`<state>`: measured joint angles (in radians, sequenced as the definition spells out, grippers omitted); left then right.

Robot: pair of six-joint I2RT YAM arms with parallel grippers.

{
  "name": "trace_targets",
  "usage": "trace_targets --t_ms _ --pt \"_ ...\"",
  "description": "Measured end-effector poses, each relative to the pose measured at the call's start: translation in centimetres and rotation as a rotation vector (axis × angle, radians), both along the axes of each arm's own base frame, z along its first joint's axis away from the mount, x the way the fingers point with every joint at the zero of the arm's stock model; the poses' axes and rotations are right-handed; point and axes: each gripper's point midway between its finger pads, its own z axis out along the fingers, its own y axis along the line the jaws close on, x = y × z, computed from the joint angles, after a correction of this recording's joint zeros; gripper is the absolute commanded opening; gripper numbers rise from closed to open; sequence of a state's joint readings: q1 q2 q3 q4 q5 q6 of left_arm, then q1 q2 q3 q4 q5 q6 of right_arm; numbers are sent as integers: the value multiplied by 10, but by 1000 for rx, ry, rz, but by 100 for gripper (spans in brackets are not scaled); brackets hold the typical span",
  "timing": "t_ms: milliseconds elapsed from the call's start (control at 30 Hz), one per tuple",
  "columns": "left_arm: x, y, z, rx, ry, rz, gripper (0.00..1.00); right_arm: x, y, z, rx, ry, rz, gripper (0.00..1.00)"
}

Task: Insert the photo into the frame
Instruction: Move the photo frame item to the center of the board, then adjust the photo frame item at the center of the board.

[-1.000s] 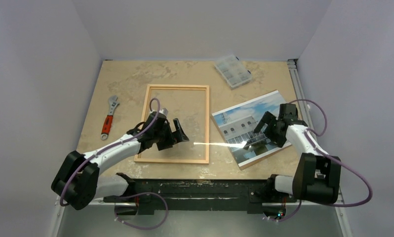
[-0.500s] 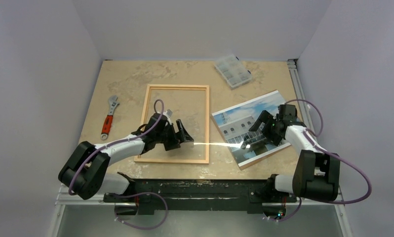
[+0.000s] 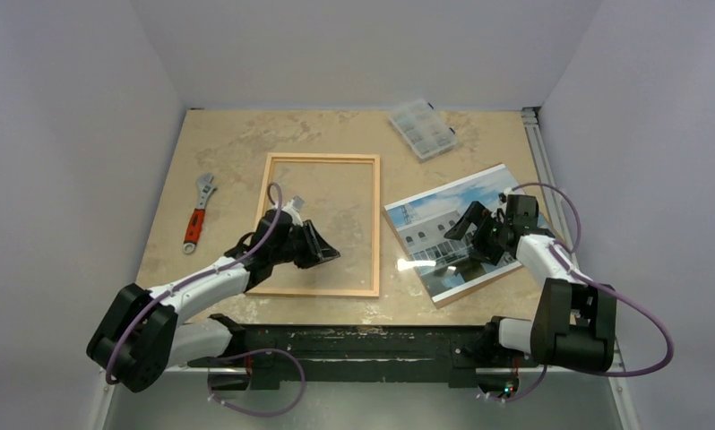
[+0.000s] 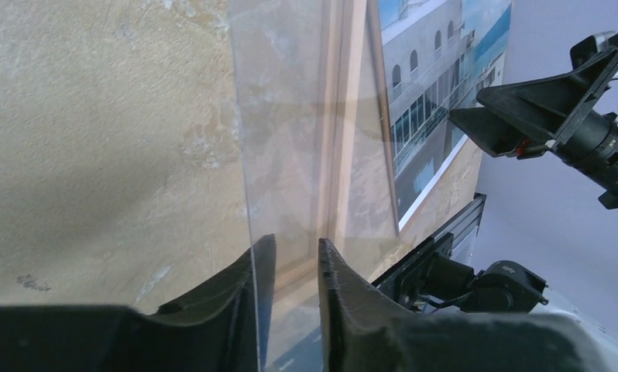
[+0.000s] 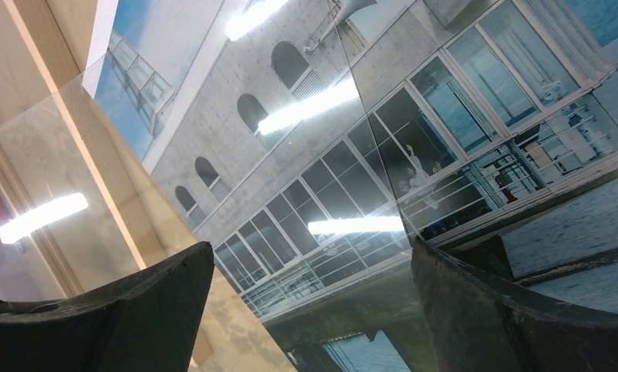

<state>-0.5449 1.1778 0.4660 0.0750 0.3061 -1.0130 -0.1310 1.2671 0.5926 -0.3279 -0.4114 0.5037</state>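
The light wood frame [image 3: 323, 158] lies flat at the table's middle. The photo [image 3: 435, 219] lies face up to its right on a brown board. A clear pane [image 4: 290, 116] is out of the frame and reaches from my left gripper across the frame's right rail to over the photo, showing as a glare [image 3: 417, 262]. My left gripper [image 3: 331, 253] is over the frame's lower right. In the left wrist view its jaws [image 4: 294, 242] stand narrowly apart around the pane's edge, which lies against the left finger [image 4: 263, 256] only. My right gripper [image 3: 470, 240] hovers wide open over the photo [image 5: 329, 155], seen through the pane [image 5: 73, 178].
A red-handled adjustable wrench [image 3: 197, 213] lies left of the frame. A clear compartment box [image 3: 422, 128] sits at the back right. The brown board's edge [image 3: 466, 291] shows under the photo. A black mounting rail [image 3: 354, 340] runs along the near edge.
The left gripper's jaws have narrowed from wide open around the pane's edge. The long glare between the grippers has shrunk to a short one near the photo. The right gripper shifted slightly left.
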Motion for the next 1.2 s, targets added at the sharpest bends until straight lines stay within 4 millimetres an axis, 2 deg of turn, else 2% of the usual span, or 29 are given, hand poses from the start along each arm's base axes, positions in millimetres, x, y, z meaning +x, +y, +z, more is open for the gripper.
trace_targets --t_ms 133,233,400,600,733,867,1033,1200 --pt "-2 6 -6 2 15 18 0 -1 1 1 7 2 4 98" --pt "1 9 -4 -6 14 38 0 -5 3 2 12 11 8 98" --pt "11 24 11 -18 -24 104 0 -10 6 12 21 -6 16 98" --pt "23 54 39 -51 -102 264 0 -10 7 19 27 -26 20 98" --pt "21 76 45 -62 -125 391 0 -11 10 20 42 -24 25 98" --pt "14 98 41 -83 -123 526 0 -11 15 23 55 -29 29 98" --pt "10 111 25 -88 -72 626 0 -14 34 27 75 -32 70 98" --pt "11 111 9 -73 3 660 0 -28 78 32 127 -33 167 98"
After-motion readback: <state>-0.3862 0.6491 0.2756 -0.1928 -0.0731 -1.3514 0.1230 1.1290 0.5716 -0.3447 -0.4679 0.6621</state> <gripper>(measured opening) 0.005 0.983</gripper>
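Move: Around the left hand's half-closed fingers lies the left edge of the clear sheet, its middle about 15 cm to the right and 3 cm ahead. The wooden frame's middle is some 8 cm ahead, 4 cm left and 8 cm below; the photo's middle is roughly 33 cm right and 5 cm ahead. For the right hand, the sheet's middle is about 17 cm left, level ahead, with the photo directly beneath. Pinching the clear sheet's left edge shut, the left hand draws it some 11 cm left across the wooden frame, arching up about 4 cm and sinking most of the way back, while turning nearly 40 degrees counter-clockwise. The right hand, fingers kept wide open, rises 2 to 3 cm over the photo, then sweeps about 7 cm left and slightly back, following the sheet towards the frame. ##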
